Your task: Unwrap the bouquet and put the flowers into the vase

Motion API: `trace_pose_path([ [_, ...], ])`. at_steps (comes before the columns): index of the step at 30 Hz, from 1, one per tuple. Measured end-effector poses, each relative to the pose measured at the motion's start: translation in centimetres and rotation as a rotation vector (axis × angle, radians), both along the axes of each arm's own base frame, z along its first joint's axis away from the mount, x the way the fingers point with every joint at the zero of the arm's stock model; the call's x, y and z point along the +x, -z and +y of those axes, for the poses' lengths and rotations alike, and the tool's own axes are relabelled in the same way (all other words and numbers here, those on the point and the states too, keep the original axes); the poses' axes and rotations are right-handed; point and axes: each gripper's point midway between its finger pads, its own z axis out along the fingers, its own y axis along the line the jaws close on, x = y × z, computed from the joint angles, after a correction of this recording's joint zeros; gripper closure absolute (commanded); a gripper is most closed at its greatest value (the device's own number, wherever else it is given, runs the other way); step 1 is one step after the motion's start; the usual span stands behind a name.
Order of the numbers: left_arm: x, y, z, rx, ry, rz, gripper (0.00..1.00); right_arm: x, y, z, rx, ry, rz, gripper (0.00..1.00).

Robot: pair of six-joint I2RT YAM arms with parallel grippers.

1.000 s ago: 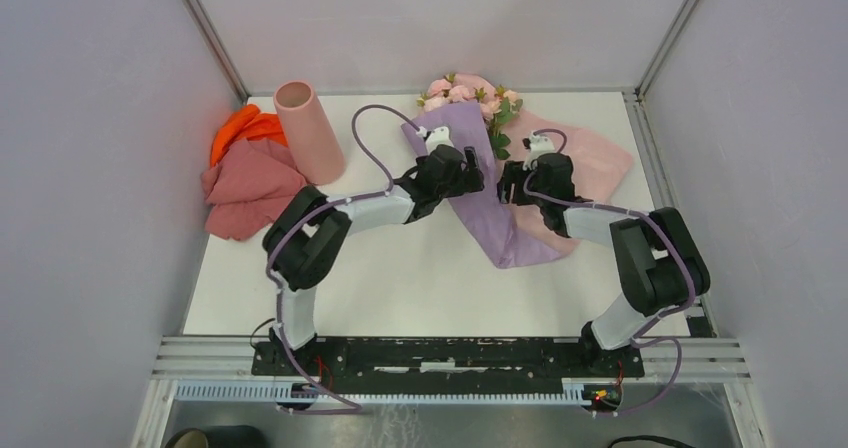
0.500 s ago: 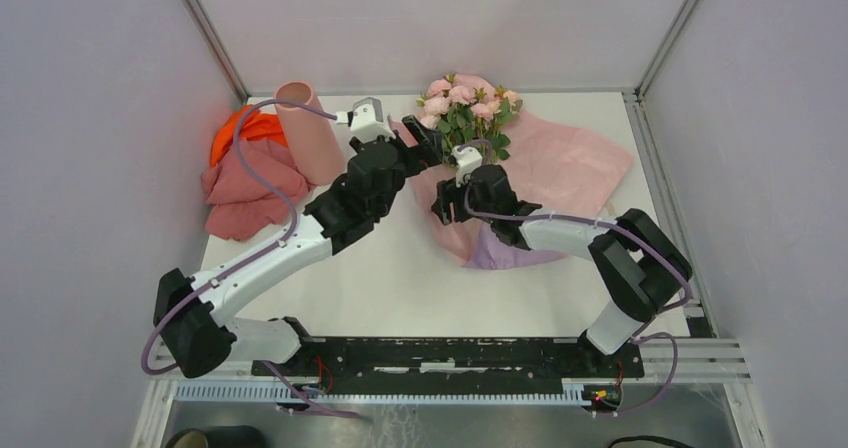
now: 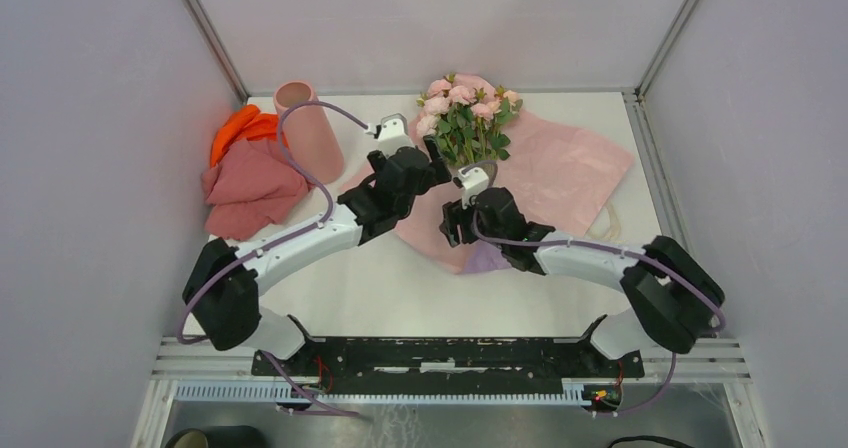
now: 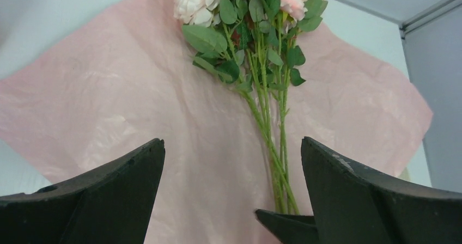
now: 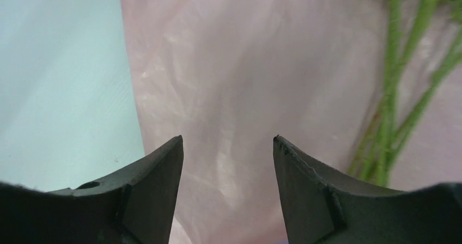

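The bouquet lies unwrapped at the back of the table. Its flowers (image 3: 466,106), pale pink roses with green leaves, rest on the spread pink inner sheet (image 3: 565,168). A bit of lilac paper (image 3: 488,259) shows under the sheet's near edge. My left gripper (image 3: 433,155) is open just left of the stems (image 4: 269,140), which run up between its fingers, nearer the right one. My right gripper (image 3: 449,223) is open over the sheet (image 5: 234,64), with the stems (image 5: 389,108) to its right. The pale-pink vase (image 3: 308,128) stands upright at the back left.
A salmon-pink cloth (image 3: 248,186) and an orange cloth (image 3: 243,128) lie crumpled left of the vase. A cream ribbon (image 3: 610,220) lies at the sheet's near right edge. Metal frame posts and grey walls close in the table.
The lilac paper has gone from on top, baring the pink sheet and stems. My left arm swung toward the vase, then back to the stems. My right gripper moved left and nearer.
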Motion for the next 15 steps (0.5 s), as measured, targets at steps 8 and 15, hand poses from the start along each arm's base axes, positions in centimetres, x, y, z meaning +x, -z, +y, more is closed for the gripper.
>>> trace_pose_path([
  [8, 1.1, 4.5, -1.9, 0.022, 0.047, 0.084, 0.00, 0.2, -5.9, -3.3, 0.051, 0.103, -0.148, 0.33],
  [15, 1.4, 8.4, -4.0, 0.033, 0.110, 0.145, 0.00, -1.1, -4.7, -5.9, 0.013, 0.138, -0.131, 0.33],
])
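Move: The stems of the flowers lie on the pink paper about 14 cm to the right of the left gripper, 3 cm ahead and some 20 cm below. From that gripper the blooms are roughly 24 cm ahead and 12 cm right, and the standing vase is 22 cm left and 7 cm ahead. From the right gripper the stems are about 10 cm ahead, 8 cm right and 6 cm below; the purple paper's corner is 8 cm back and 10 cm right. Bring the wide-open left gripper down about 8 cm and some 4 cm to the right, towards the bare stems, tipping its fingers roughly 10 degrees further down and turning slightly clockwise. Meanwhile draw the empty right gripper about 6 cm to the right and 5 cm up off the pink paper, rising first and sinking slightly at the end, its opening unchanged and its fingers tilting up. ##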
